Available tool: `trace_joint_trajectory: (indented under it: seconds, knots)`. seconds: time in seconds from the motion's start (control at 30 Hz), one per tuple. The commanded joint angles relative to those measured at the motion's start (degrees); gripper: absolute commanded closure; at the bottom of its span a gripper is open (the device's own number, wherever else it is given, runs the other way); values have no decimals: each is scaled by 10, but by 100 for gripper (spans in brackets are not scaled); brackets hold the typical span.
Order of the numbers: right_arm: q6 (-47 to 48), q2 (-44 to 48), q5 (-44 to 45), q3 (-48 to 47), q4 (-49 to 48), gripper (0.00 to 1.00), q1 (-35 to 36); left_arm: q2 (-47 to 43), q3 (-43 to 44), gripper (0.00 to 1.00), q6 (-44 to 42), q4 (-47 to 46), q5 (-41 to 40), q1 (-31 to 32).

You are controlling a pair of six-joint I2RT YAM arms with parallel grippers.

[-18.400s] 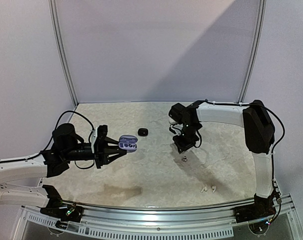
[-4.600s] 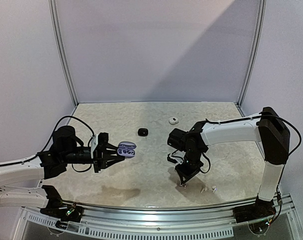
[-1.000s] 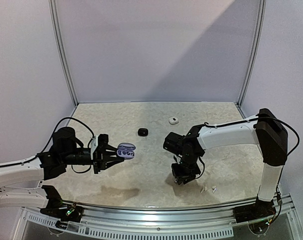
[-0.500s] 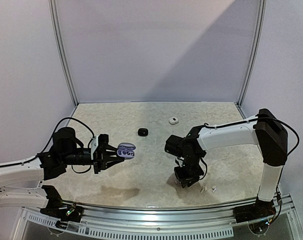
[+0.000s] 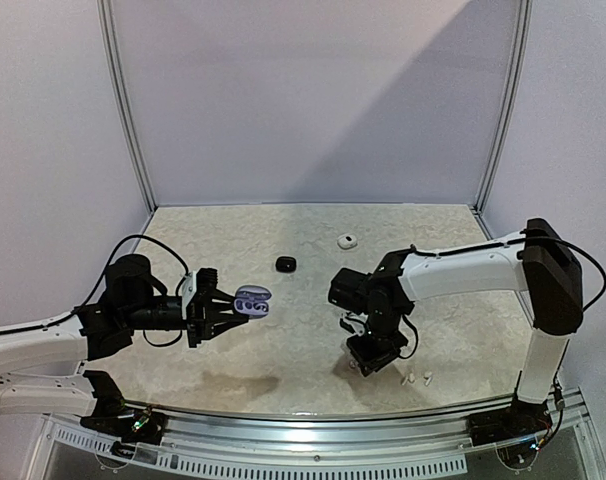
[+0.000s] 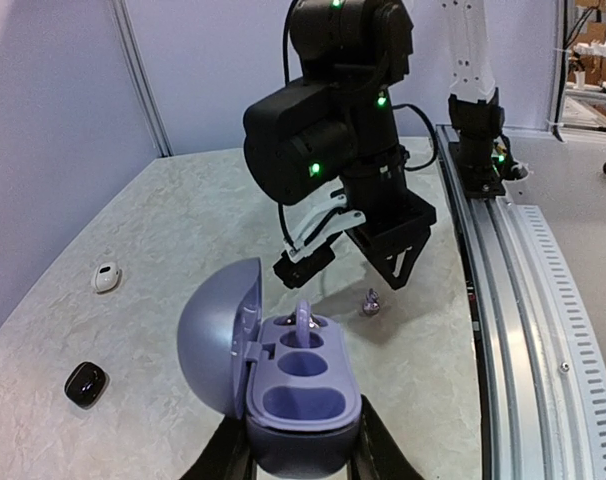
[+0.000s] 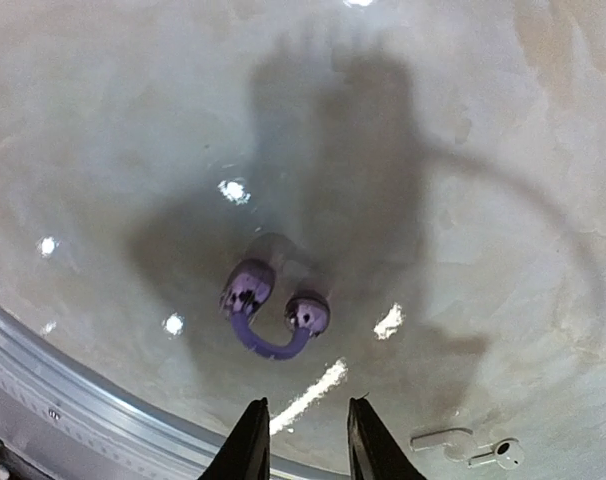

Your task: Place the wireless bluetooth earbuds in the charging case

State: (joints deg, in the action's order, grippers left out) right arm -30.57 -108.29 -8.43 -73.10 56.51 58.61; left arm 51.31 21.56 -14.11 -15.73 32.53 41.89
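My left gripper is shut on a purple charging case, held off the table with its lid open. One purple clip earbud sits in the case's far slot; the two nearer slots are bare. A second purple clip earbud lies on the table. My right gripper points down just above it, jaws apart, nothing between them. Two white stemmed earbuds lie to its right.
A small black object and a small white one lie mid-table farther back. The metal rail runs along the near edge, close to the right gripper. Grey walls enclose the table.
The right gripper has moved well toward the near edge, over the purple earbud and its jaws have parted a little. The left gripper and the case have stayed still.
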Motion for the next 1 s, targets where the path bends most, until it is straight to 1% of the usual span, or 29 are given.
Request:
trace_joint_trajectory:
  seconds: [0.0,0.1,0.17,0.27,0.3,0.4,0.47,0.57,0.63,0.8,0.9,0.97]
  knots:
    - [102,59,13,-2,23,71,5,-7,-9,100,-10,-6,-1,7]
    - [172,93,23,-11,36,69,5,-5,-9,100,-10,-4,0,7]
    - [245,127,30,-3,14,66,5,-5,-8,100,-11,-4,1,7]
    - [356,192,0,38,-62,52,5,-3,-7,100,-11,-7,4,7]
    - [415,208,-13,53,-82,49,5,-3,-7,100,-11,-7,4,7]
    - [534,218,-22,75,-106,47,5,-7,-6,100,-12,0,3,7]
    - [579,205,-16,79,-99,47,5,-12,-3,100,-15,8,0,7]
    - [630,168,-27,79,-87,48,5,-12,-3,100,-16,11,0,7]
    - [645,143,-27,76,-98,49,5,-9,-3,100,-17,9,1,6]
    - [655,114,0,78,-144,49,5,-6,0,100,-19,9,3,5]
    - [663,96,-2,77,-152,49,5,-5,-2,100,-17,8,3,4]
    - [668,78,-5,74,-153,51,5,-5,-2,100,-18,6,3,4]
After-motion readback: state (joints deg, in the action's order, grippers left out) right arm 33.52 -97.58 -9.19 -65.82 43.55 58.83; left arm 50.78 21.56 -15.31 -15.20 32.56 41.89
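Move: The purple earbuds, joined by their loop, stand on the table about 2 cm ahead of the right hand, 3 cm to its left and some 2 cm below. The white earbuds lie about 9 cm to the right hand's right and 1 cm ahead; the open charging case is roughly 18 cm to its left, 2 cm ahead and 16 cm higher. From the left hand, the purple earbuds are level with it, about 17 cm to the right and 18 cm below. Clear of the purple earbuds beside it, the right hand rises some 10 cm, then sinks back over 6 cm, drifting a little left to hang just above them. Meanwhile it swings counter-clockwise about 65 degrees, tips its fingers towards the left and spreads them from a narrow gap to about half open. The charging case stays still in the left hand's grip. ##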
